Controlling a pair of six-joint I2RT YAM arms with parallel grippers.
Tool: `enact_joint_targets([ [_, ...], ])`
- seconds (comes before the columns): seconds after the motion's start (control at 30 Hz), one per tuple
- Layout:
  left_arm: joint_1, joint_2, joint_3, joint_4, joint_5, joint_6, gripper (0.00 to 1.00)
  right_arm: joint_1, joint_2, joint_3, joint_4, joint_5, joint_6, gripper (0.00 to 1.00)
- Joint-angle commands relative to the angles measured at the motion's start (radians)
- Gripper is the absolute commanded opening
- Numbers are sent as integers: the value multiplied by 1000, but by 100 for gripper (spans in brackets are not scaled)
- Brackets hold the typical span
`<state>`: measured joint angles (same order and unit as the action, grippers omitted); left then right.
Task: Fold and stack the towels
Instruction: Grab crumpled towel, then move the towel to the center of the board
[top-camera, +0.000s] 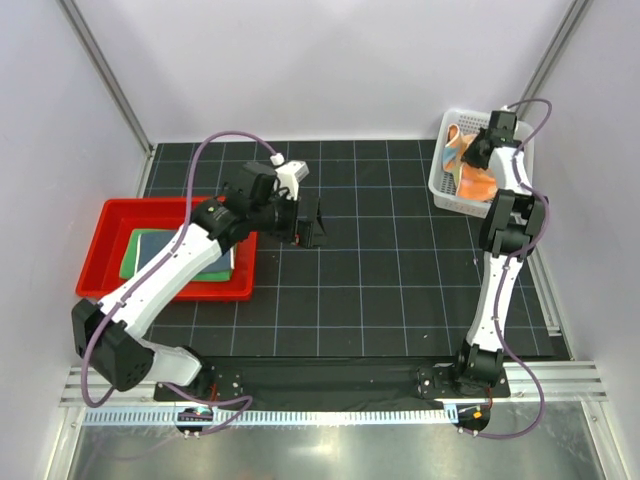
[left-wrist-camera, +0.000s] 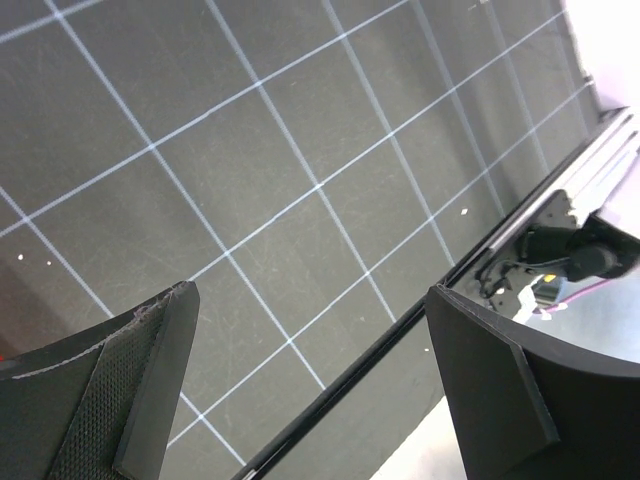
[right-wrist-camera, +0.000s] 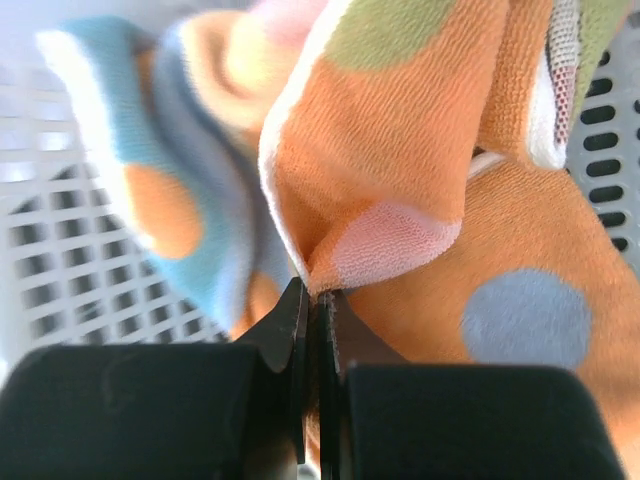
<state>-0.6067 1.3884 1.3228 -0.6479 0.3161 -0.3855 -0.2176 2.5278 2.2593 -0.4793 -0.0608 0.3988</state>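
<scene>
An orange towel (right-wrist-camera: 420, 150) with coloured dots lies crumpled in the white mesh basket (top-camera: 447, 185) at the back right. My right gripper (right-wrist-camera: 320, 295) is shut on a fold of it, the cloth pinched between the fingertips. In the top view the same orange towel (top-camera: 474, 180) shows under the right gripper (top-camera: 478, 155). A folded dark blue towel (top-camera: 160, 250) lies on a green towel (top-camera: 128, 258) in the red tray (top-camera: 110, 222) at the left. My left gripper (top-camera: 308, 232) hangs open over the mat right of the tray, with nothing between its fingers (left-wrist-camera: 150, 390).
The black gridded mat (top-camera: 400, 270) covers the table. Metal frame posts stand at the back corners and a rail runs along the near edge (top-camera: 330, 385). The left wrist view shows the mat's edge and the right arm's base (left-wrist-camera: 560, 260).
</scene>
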Motion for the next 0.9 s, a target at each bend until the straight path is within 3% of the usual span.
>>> enact_joint_targets([
  [0.0,2,-83,6,37,60,-15,100,0,-257,34,41,-59,34,1],
  [0.17,2,-195,-8,94,43,-50,100,7,-527,-116,64,-114,77,1],
  [0.3,2,-246,-22,102,-7,-50,100,15,-702,-152,-37,-178,71,1],
  [0.4,2,-264,-10,102,-47,-50,99,43,-833,-179,-109,-332,37,1],
  [0.53,2,-255,27,53,-138,-65,98,144,-1010,-279,-237,-424,35,1],
  [0.63,2,-267,15,27,-166,-70,99,271,-1182,-499,-228,-390,110,1],
  [0.73,2,-279,-22,-1,-166,-46,99,414,-1385,-876,-89,-306,281,1],
  [0.77,2,-281,-30,-19,-160,-41,100,447,-1438,-1090,-32,-294,317,1],
  [0.87,2,-279,-46,-82,-134,-46,100,563,-1528,-1394,93,-245,365,6],
])
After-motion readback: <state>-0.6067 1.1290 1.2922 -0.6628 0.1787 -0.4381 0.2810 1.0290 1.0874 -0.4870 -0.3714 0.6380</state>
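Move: The crumpled orange-and-blue towel is already pinched in the right gripper, its bulk about 3 cm back and 2 cm below the fingers. The white basket around it centres some 2 cm back and 3 cm right. The open table middle it goes to is roughly 32 cm back, 41 cm left and 5 cm lower. From the left gripper, the towel lies about 34 cm ahead, 47 cm right and 19 cm below. Keep the right fingers shut on the towel and whip it steeply up out of the basket, about 44 cm, swinging back and left over the table middle, then drop the hand some 20 cm, ending 35 cm back and 28 cm left. Tip the fingers up on the rise, then partly down again, turning counter-clockwise. Raise the open left gripper about 9 cm, then ease it left and slightly down. ##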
